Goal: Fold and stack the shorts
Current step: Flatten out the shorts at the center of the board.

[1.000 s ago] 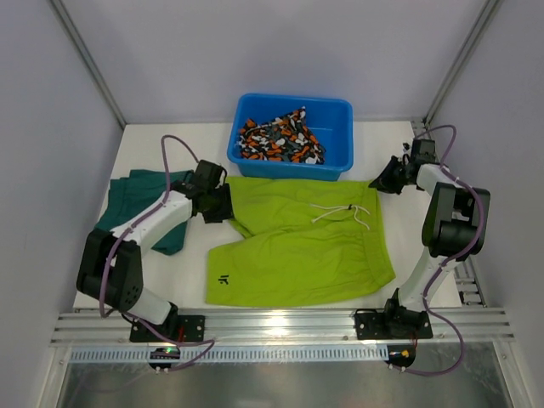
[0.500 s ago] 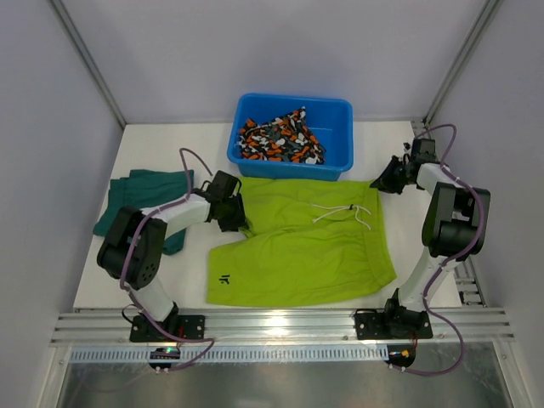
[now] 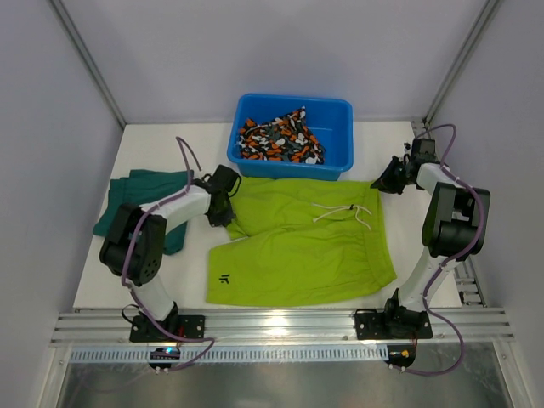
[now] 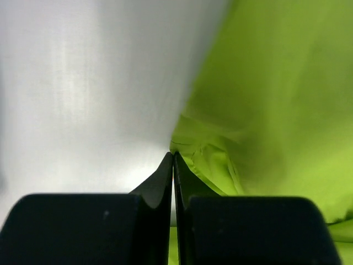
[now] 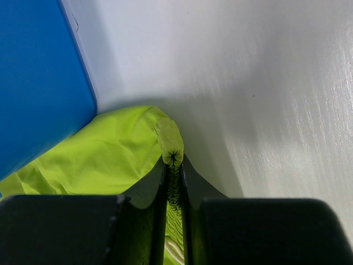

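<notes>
The lime yellow-green shorts (image 3: 297,246) lie spread flat in the middle of the table, drawstring up. At their far left leg corner my left gripper (image 3: 227,210) is shut, and the left wrist view shows the hem of the lime cloth (image 4: 265,110) pinched at the very tips (image 4: 174,155). My right gripper (image 3: 380,183) is shut on the bunched waistband corner (image 5: 171,138) at the far right. The dark teal-green shorts (image 3: 127,200) lie folded at the left. The camouflage shorts (image 3: 280,140) sit crumpled in the tub.
The blue plastic tub (image 3: 340,161) stands at the back centre, touching the lime shorts' far edge, and its wall (image 5: 38,83) rises just left of my right gripper. White walls close the table on three sides. The arm bases stand on the metal rail (image 3: 272,327) at the front.
My left gripper came down at the lime shorts' leg corner and shut on it. The right arm has not moved.
</notes>
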{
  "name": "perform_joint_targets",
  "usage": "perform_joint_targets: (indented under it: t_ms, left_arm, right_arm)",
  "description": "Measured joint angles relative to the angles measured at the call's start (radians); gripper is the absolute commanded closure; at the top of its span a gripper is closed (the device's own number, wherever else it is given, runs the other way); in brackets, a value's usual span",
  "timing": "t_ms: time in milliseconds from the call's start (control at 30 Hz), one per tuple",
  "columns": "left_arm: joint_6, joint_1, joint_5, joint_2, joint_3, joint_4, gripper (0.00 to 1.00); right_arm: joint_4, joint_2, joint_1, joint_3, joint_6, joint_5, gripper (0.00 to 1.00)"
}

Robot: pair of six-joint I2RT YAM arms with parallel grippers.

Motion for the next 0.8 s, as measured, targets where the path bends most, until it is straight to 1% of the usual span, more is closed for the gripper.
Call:
perform_joint_targets:
  t_ms: [200,333,500,533,567,600,633,667,767,800]
  left_arm:
    - [0.03,0.032,-0.095,-0.071,0.008,-0.121,1.0]
    - [0.043,0.042,-0.127,-0.082,0.008,-0.156,1.0]
    - [0.052,0.083,-0.161,-0.081,0.019,-0.197,1.0]
    - [0.055,0.095,-0.163,-0.081,0.027,-0.203,0.96]
    - [0.064,0.109,-0.159,-0.081,0.043,-0.214,0.75]
    - [0.078,0.121,-0.157,-0.081,0.061,-0.222,0.65]
    - [0.08,0.129,-0.151,-0.082,0.077,-0.229,0.6]
    - [0.085,0.136,-0.146,-0.087,0.095,-0.231,0.54]
    - [0.1,0.137,-0.14,-0.135,0.108,-0.239,0.52]
    - [0.102,0.131,-0.139,-0.166,0.108,-0.254,0.51]
  right_arm:
    - [-0.001,0.0,0.0,0.003,0.0,0.004,0.86]
    - [0.0,0.0,0.0,0.003,0.002,0.002,0.86]
    - [0.0,0.0,0.0,0.003,0.01,-0.006,0.85]
    - [0.0,0.0,0.001,0.003,0.012,-0.011,0.83]
    - [0.0,0.0,0.002,0.003,0.016,-0.017,0.79]
    - [0.0,0.0,0.003,0.003,0.018,-0.02,0.63]
    - [0.0,0.0,0.003,0.003,0.025,-0.025,0.57]
    - [-0.004,0.0,0.004,0.007,0.019,-0.026,0.48]
    - [-0.045,-0.001,0.011,0.032,0.019,0.002,0.4]
    - [-0.064,-0.003,0.013,0.044,0.021,0.02,0.38]
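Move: The left hand, shut on the free corner of the lime shorts' leg, has the bare strip of board about 7 cm to its left. The folded teal shorts' middle is 24 cm left and 5 cm ahead; the lime shorts' middle is some 5 cm back and 21 cm right. The right hand holds the waistband end right at its fingertips; from it the lime shorts' middle lies 15 cm back and 25 cm left, the blue box's 15 cm ahead and 24 cm left. Still pinching the lime leg corner, the left hand drags it about 8 cm left onto the bare strip towards the teal shorts, easing up 2-3 cm and rolling some 10 degrees. It then opens about halfway, lets the corner go and climbs another 5 cm. The right hand holds the waistband in place almost throughout, then opens a little past half and begins to rise. ##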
